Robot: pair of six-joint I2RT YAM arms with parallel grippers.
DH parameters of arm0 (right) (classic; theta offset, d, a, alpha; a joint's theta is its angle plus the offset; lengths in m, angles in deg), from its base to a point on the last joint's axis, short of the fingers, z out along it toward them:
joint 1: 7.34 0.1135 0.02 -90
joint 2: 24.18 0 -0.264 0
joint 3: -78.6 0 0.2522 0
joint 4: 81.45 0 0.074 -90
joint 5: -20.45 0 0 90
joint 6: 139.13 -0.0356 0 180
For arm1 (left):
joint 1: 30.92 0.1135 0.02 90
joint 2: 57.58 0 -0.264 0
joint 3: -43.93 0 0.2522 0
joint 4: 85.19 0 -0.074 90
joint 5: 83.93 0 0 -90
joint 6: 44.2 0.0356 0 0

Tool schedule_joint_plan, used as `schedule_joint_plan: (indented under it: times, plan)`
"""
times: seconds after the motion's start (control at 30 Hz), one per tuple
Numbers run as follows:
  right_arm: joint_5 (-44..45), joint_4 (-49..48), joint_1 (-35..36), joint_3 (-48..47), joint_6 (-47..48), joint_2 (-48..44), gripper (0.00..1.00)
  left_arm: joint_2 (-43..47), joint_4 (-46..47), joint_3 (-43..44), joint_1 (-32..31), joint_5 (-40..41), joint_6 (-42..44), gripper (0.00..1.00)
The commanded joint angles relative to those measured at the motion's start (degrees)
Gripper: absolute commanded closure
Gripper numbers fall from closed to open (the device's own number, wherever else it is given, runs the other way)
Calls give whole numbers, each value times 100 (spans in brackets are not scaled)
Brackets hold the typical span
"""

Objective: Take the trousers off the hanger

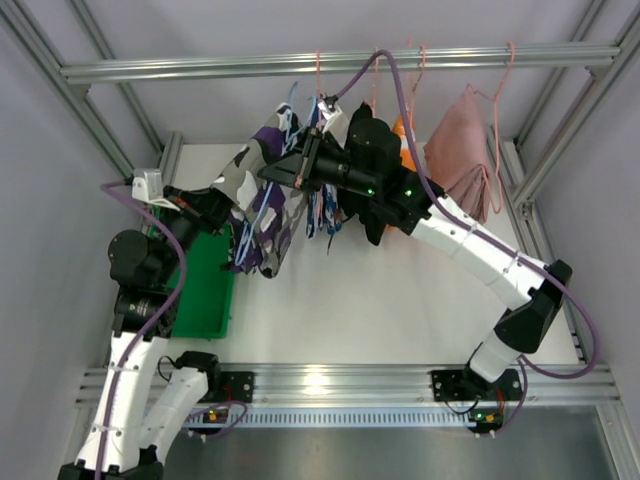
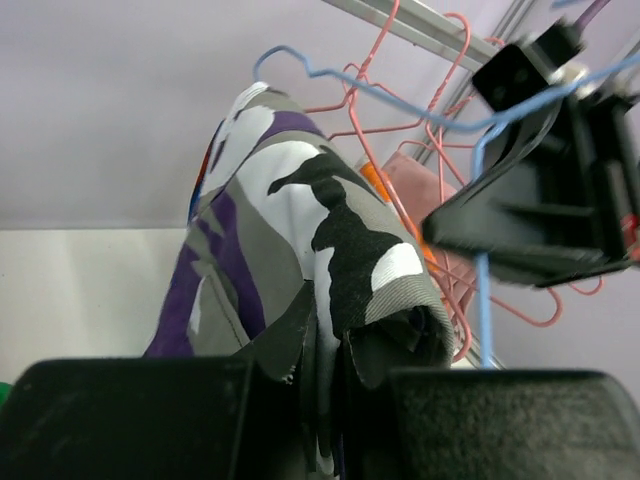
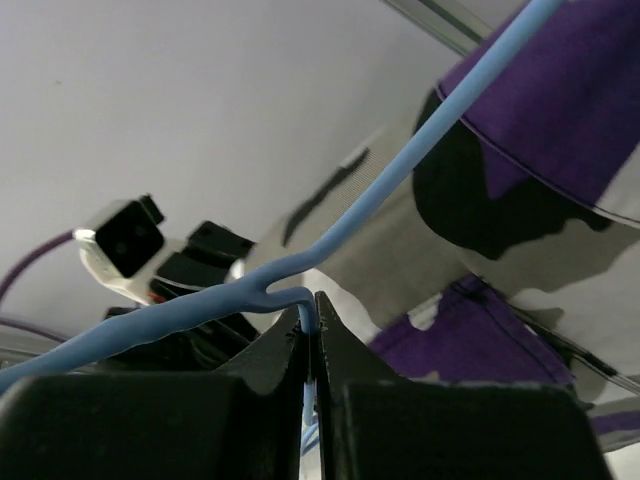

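The trousers [image 1: 262,200], printed purple, white and dark grey, hang folded over the light-blue wire hanger [image 1: 291,98] below the rail. My left gripper [image 1: 236,214] is shut on a fold of the trousers [image 2: 300,220]; in the left wrist view cloth is pinched between the fingers of the left gripper [image 2: 330,352]. My right gripper [image 1: 272,172] reaches in from the right and is shut on the hanger's wire. In the right wrist view the hanger [image 3: 400,190] bends down between the closed tips of the right gripper [image 3: 312,318], with the trousers [image 3: 540,130] just behind.
Pink hangers [image 2: 400,130] and a pink garment [image 1: 465,150] hang on the rail [image 1: 200,70] to the right. A blue-and-white garment [image 1: 320,212] hangs beside the trousers. A green bin [image 1: 205,285] sits on the table at the left.
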Motion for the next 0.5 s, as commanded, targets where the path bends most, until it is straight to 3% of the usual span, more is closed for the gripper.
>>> schedule_joint_plan:
  times: [0.0,0.47]
  plan:
    - [-152,-551,-100,342,441,-266,100,16,1058,763,21,166,-439,100]
    - [-117,-718,-65,1143,608,-371,100,-599,619,2802,21,439,-1003,100]
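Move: The left gripper already pinches one end of the camouflage trousers; the blue hanger, clamped in the right gripper, lies about 7 cm to its right, 1 cm ahead and 2 cm higher. From the right gripper the body of these trousers is some 2 cm left, level fore and aft, and about 6 cm lower. The blue-white trousers hang roughly 10 cm ahead and 10 cm right of the right gripper, the black ones 10 cm ahead and 19 cm right. Lift the left gripper nearly straight up, slowly at first and then faster, about 10 cm, keeping the trouser end pinched and letting the wrist roll only slightly. Meanwhile sink the right gripper some 6 cm with the hanger still shut in its fingers, then hold it there, so the two hands part in height. ##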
